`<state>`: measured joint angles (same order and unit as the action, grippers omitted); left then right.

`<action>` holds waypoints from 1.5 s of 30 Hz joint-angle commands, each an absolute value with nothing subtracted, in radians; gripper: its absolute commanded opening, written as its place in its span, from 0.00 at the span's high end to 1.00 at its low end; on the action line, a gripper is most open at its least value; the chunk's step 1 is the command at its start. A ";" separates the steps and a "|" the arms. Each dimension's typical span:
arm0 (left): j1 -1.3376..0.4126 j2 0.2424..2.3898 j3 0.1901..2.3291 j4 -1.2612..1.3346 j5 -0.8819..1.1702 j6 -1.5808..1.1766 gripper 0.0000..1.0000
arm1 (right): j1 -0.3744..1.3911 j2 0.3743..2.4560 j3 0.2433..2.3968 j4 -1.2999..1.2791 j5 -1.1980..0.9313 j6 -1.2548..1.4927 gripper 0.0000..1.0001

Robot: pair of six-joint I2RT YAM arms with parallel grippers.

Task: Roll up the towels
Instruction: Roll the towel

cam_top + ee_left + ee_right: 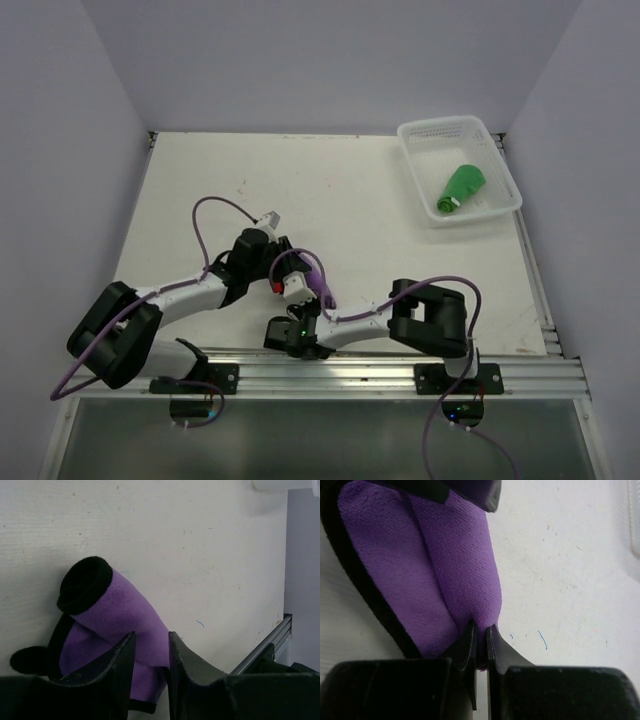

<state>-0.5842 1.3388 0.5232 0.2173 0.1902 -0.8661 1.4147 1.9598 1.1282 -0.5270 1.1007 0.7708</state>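
Note:
The purple towel (319,291) with black backing lies near the table's front middle, partly rolled into a tube (117,610) whose black end shows at the upper left. My left gripper (151,642) is part open over the lower end of that roll, purple cloth filling the gap between its fingers. My right gripper (481,630) is shut, pinching a fold of the same towel (455,565) at its near edge. From above, both grippers (305,288) (314,310) meet at the towel. The green towel (460,188) lies rolled inside the white basket (415,135).
The basket stands at the back right corner, close to the right wall. An aluminium rail (400,370) runs along the table's near edge, just behind the grippers; it also shows in the left wrist view (260,647). Purple cables loop above both arms.

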 commanded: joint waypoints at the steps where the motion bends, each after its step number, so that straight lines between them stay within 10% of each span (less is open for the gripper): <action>1: -0.578 1.374 0.500 0.374 0.274 -0.914 0.63 | 1.448 2.023 1.183 -0.597 1.157 0.824 1.00; 22: -0.581 1.538 0.353 0.584 0.316 -0.940 0.64 | 1.497 2.097 1.267 -0.602 1.123 0.753 0.98; 38: -0.580 1.506 0.269 0.494 0.190 -0.931 0.68 | 1.496 1.668 1.002 -0.342 0.950 0.710 0.49; 45: -0.580 1.477 0.235 0.494 0.184 -0.931 0.68 | 1.451 1.488 0.871 -0.218 0.806 0.739 0.47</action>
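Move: Below the part-open left fingers, the purple towel's roll runs roughly fore and aft; its middle is about 4 cm down, some 2 cm back and 2 cm to the right. From the right hand, which already pinches the near end, that middle lies about 6 cm ahead and 3 cm left, at its height. The unrolled flap lies about 4 cm left of the right hand, 3 cm ahead and 2 cm down. Sinking about 4 cm and easing some 2 cm back, the left hand brings its part-open fingers down to straddle the roll. Meanwhile the right hand, still pinching the near end, shifts it slightly left and back with a small roll of the wrist, pauses, then opens to about half, lets go and lifts clear, rising about 6 cm and backing 3 cm while the wrist rolls back the other way. ##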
